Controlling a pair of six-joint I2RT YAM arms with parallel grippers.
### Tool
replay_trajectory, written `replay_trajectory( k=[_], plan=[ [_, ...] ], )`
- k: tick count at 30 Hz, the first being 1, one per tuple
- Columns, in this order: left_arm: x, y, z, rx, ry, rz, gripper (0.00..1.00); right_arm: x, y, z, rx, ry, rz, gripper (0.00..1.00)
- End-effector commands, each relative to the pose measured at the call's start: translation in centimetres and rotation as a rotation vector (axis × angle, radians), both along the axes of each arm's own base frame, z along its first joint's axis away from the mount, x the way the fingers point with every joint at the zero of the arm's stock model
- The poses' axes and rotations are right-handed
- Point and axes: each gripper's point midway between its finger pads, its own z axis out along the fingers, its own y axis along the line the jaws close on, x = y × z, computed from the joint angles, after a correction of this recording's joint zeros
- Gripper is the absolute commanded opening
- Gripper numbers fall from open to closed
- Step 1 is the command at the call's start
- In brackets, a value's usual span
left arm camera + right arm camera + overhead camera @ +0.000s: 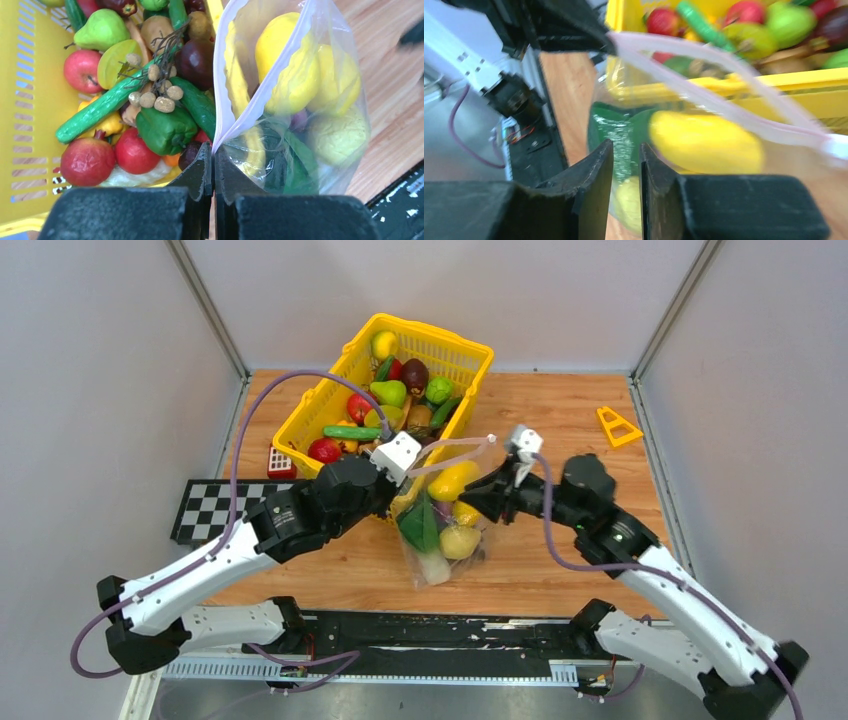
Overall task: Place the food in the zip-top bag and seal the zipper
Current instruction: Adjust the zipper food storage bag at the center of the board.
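The zip-top bag (445,530) hangs over the table beside the yellow basket (440,340), with yellow and green food (452,480) inside it. My left gripper (404,477) is shut on the left end of the bag's mouth; in the left wrist view its jaws (214,150) pinch the clear film, and a yellow fruit (287,65) shows through it. The pink zipper (455,448) stretches right from that grip, and its far end is free. My right gripper (470,498) is slightly open and holds nothing. In the right wrist view it (626,150) faces the bag's side below the zipper (774,129).
The basket holds several more toy fruits and vegetables (390,392). A checkerboard card (215,505) and a small red-and-white block (281,462) lie at the left. An orange triangle (618,427) lies at the back right. Grey walls close in three sides.
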Motion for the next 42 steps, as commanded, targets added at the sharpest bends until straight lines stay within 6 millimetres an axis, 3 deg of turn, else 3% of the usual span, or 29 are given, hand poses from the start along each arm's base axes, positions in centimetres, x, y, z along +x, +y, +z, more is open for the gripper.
replay_trajectory(
  k=[1, 3, 8, 12, 16, 20, 27, 31, 36, 42],
  plan=[
    [-1.3, -1.6, 3.3, -0.087, -0.078, -0.169, 0.00, 3.0, -5.6, -0.9, -0.077, -0.037, -0.203, 0.27],
    [-2.3, -2.6, 3.4, -0.087, -0.079, -0.267, 0.00, 4.2, -7.4, -1.3, -0.080, -0.005, -0.255, 0.28],
    [-4.1, -3.2, 2.8, -0.042, -0.063, -0.409, 0.00, 5.7, -9.8, -1.6, 0.001, 0.011, -0.324, 0.45],
    [-5.8, -3.0, 2.3, -0.003, -0.064, -0.520, 0.00, 4.2, -9.6, -2.4, 0.016, -0.057, -0.247, 0.51],
    [-7.7, -3.1, 2.5, 0.012, -0.077, -0.647, 0.00, 2.8, -9.2, -1.6, 0.065, -0.200, -0.180, 0.58],
    [-9.0, -3.8, 3.5, -0.022, -0.096, -0.739, 0.00, 3.7, -9.7, -1.6, 0.056, -0.197, -0.235, 0.59],
    [-11.9, -5.7, 5.0, -0.062, -0.063, -0.933, 0.00, 5.0, -8.8, -1.8, 0.019, -0.081, -0.192, 0.58],
    [-11.9, -5.7, 4.5, -0.004, -0.046, -0.949, 0.00, 5.0, -8.9, -2.1, 0.031, -0.078, -0.198, 0.58],
    [-8.1, -4.3, 3.7, 0.078, -0.048, -0.706, 0.00, 4.3, -8.9, -1.7, 0.068, -0.087, -0.197, 0.59],
    [-7.1, -2.2, 2.1, 0.103, 0.039, -0.539, 0.00, 5.0, -7.8, -2.6, 0.054, 0.042, -0.145, 0.59]
  ],
)
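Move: The bag's slider corner, the free end of the zipper, stands about 11 cm ahead of the empty right hand, 5 cm to its right and a touch higher; the mango in the bag is some 6 cm ahead of that hand, 3 cm left and 3 cm down. The left hand holds the zipper's other end: the filled bag's middle lies roughly 8 cm to its right and 12 cm below, the yellow basket 23 cm ahead, 4 cm left and 16 cm lower. The bag, still pinched by its zipper end in the shut left fingers, is drawn back some 11 cm and about 5 cm right, away from the basket, then let forward again a couple of centimetres while that wrist turns clockwise, ending about 40 degrees round. The right hand swings quickly right and forward off the bag's side, sinks a little, then hovers beside it with fingers opening to over half, touching nothing. ##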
